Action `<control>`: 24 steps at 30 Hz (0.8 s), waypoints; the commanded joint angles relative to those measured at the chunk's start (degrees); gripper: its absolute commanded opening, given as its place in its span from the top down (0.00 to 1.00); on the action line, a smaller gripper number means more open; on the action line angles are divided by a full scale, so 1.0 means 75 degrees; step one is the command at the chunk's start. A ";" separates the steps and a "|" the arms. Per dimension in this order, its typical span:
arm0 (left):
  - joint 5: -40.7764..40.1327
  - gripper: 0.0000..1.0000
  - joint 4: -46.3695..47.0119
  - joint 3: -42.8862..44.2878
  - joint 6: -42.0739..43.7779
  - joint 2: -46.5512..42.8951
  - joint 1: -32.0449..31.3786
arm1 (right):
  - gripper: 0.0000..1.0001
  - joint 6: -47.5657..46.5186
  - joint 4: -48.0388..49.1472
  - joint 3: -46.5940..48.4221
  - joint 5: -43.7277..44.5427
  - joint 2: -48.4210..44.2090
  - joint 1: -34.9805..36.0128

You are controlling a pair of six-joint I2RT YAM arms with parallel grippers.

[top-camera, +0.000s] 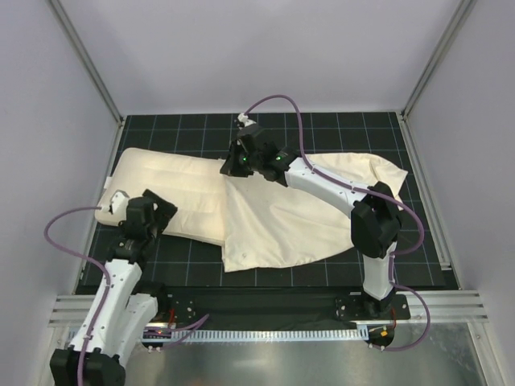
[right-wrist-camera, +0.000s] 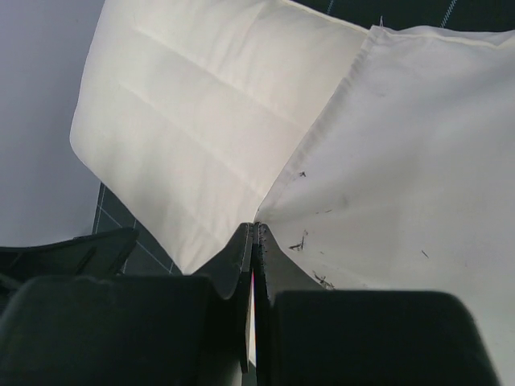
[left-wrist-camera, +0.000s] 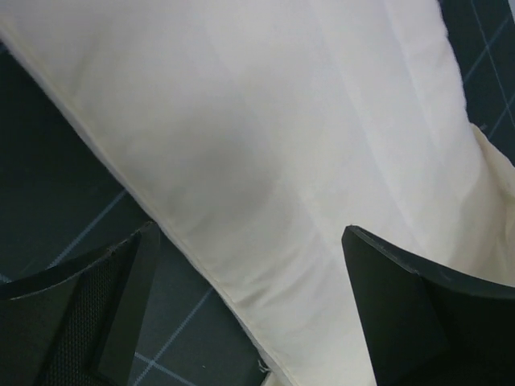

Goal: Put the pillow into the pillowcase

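The plump cream pillow lies on the left half of the mat, and its right end goes under the limp, wrinkled pillowcase spread to the right. My left gripper hovers at the middle of the pillow's near edge. In the left wrist view the left gripper stands wide open, straddling the pillow along its seamed edge without pinching it. My right gripper is at the pillowcase's left edge. In the right wrist view the right gripper is shut on the hem of the pillowcase, with the pillow beside it.
Everything rests on a black gridded mat enclosed by white walls and metal corner posts. Purple cables loop off both arms. The right arm's elbow stands over the pillowcase's right part.
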 commanded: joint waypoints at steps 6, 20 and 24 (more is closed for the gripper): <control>0.2068 0.00 0.1798 -0.1162 -0.0761 0.0852 0.1872 | 0.96 -0.0100 0.0221 0.0131 -0.0107 -0.0070 0.0034; 0.1742 1.00 0.3597 -0.1561 -0.1183 -0.0094 0.1220 | 0.96 -0.0053 0.0244 0.0212 -0.0131 0.0035 0.0034; 0.0724 1.00 0.3619 -0.1831 -0.1371 -0.0961 -0.0116 | 0.96 -0.0006 0.0034 0.0540 -0.0060 0.0199 0.0034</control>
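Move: The stretch of the pillow's near edge to pinch runs below the open left gripper, about 8 cm down and 2 cm to its left. From that gripper, the pillow's middle lies some 8 cm ahead and 8 cm down. The middle of the pillowcase mouth is about 17 cm to its right and 4 cm ahead, the case's near corner 17 cm right and 12 cm back. From the right gripper, that edge stretch lies about 17 cm left, 10 cm back and 14 cm below. Bring the left gripper down about 7 cm, swinging slightly left, onto the pillow's near edge and shut the open fingers on it. Then lift the pinched edge some 5 cm, easing forward at first and finally right towards the case mouth, with the hand's left side rolled down about 15 degrees and the fingertips tilting up. Keep the right gripper still, shut on the mouth's rim. ##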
